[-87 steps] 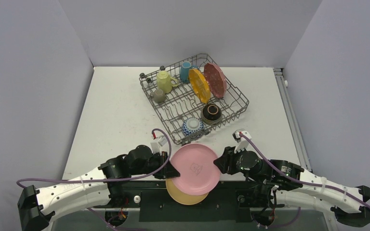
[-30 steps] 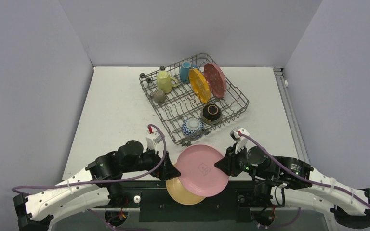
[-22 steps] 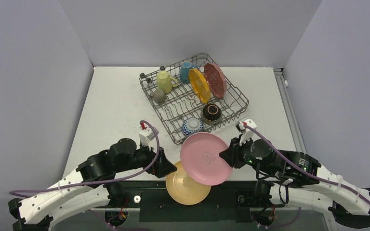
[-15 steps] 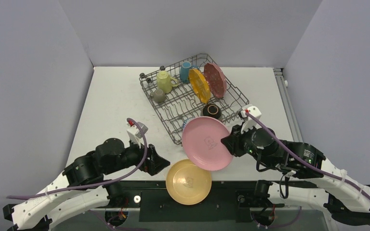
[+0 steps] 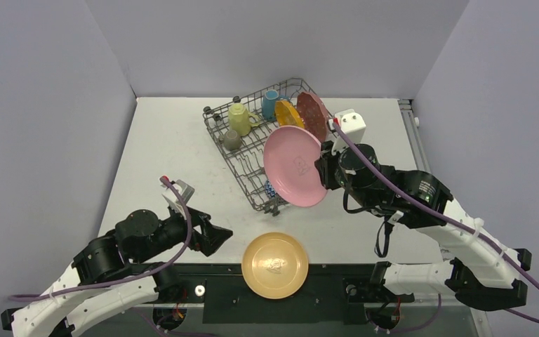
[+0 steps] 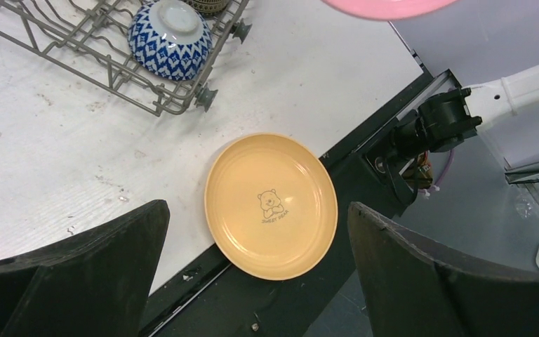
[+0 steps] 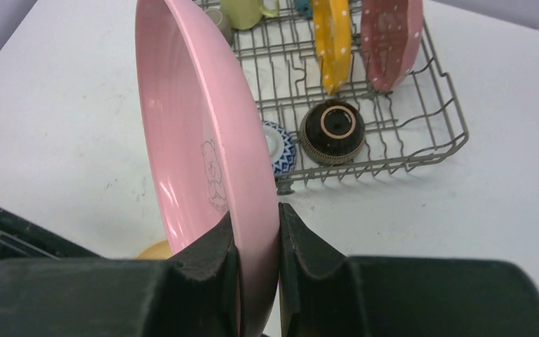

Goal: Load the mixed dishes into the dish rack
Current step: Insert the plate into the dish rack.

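My right gripper (image 5: 321, 172) (image 7: 256, 214) is shut on the rim of a pink plate (image 5: 293, 165) (image 7: 196, 126). It holds the plate tilted in the air above the near part of the grey wire dish rack (image 5: 351, 151) (image 7: 456, 133). A tan plate (image 5: 275, 265) (image 6: 271, 205) lies flat at the table's front edge. My left gripper (image 5: 214, 235) (image 6: 257, 205) hangs open to the left of it with nothing between its fingers. In the top view the pink plate hides the dark-brown bowl (image 7: 332, 132).
The rack holds a pale-yellow mug (image 5: 239, 118), a light-blue mug (image 5: 271, 104), a small olive mug (image 5: 232, 140), an orange plate (image 5: 285, 112), a pink dotted plate (image 5: 314, 112) and a blue-white bowl (image 6: 171, 38). The black base rail (image 6: 365, 151) runs along the table's front edge.
The right gripper lifted the pink plate off the tan plate, carried it away toward the rack and tilted it partway. The left gripper opened and drew back to the left.
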Available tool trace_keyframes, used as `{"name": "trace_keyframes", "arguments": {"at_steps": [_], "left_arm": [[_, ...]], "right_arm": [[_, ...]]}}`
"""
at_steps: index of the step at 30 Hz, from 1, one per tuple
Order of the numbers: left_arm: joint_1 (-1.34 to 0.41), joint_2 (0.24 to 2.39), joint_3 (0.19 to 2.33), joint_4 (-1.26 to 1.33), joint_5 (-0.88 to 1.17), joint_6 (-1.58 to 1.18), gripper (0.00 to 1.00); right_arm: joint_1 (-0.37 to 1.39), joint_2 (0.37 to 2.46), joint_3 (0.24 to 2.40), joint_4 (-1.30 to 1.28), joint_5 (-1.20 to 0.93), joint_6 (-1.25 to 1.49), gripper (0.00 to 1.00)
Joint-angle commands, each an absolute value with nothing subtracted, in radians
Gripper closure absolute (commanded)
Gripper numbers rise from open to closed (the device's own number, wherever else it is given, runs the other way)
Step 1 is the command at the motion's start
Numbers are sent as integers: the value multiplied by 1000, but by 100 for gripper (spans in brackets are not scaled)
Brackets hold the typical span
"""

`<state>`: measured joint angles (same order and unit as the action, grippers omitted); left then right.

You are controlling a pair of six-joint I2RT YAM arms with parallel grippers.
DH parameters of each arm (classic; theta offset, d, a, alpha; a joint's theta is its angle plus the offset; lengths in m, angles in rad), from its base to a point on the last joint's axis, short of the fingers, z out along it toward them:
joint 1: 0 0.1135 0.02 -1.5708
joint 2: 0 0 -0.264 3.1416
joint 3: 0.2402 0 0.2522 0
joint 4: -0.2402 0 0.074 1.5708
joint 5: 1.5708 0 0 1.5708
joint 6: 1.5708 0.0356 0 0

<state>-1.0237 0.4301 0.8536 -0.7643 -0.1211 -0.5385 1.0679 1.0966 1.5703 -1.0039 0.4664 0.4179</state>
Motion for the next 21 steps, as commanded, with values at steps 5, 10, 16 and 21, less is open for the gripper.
{"name": "trace_keyframes", "arguments": {"at_steps": [5,10,16,21], "left_arm": [[-1020,356,821,-735,-170,-508,4],[-1019,319,784,-708,-192,-494,4],[-1019,277,759,-699,-211,-499,4],[-1019,253,753,-688,-179,-496,4]], "right_arm": [[1032,1252,1739,-923,603,345,100],[1032,1374,1834,-901,659,311,100],[1026,1509,1878,-838,770,242,100],[1009,1611,1893,-769,799,194,100]]}}
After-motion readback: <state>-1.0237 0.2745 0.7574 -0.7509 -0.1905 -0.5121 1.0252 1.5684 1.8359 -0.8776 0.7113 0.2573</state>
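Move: The right hand holds the pink plate by its rim; the open rack slot left of the yellow dish lies about 21 cm ahead, 10 cm left and 20 cm below. The yellow dish is some 28 cm ahead and 5 cm left, the black bowl 15 cm straight ahead, the blue-white bowl 9 cm ahead and 8 cm left, all 20 to 24 cm lower. From the left hand the slot is roughly 29 cm ahead, 12 cm right, 11 cm below. Right hand carries the still-pinched pink plate about 10 cm forward and 7 left over the rack, left side dipping. ##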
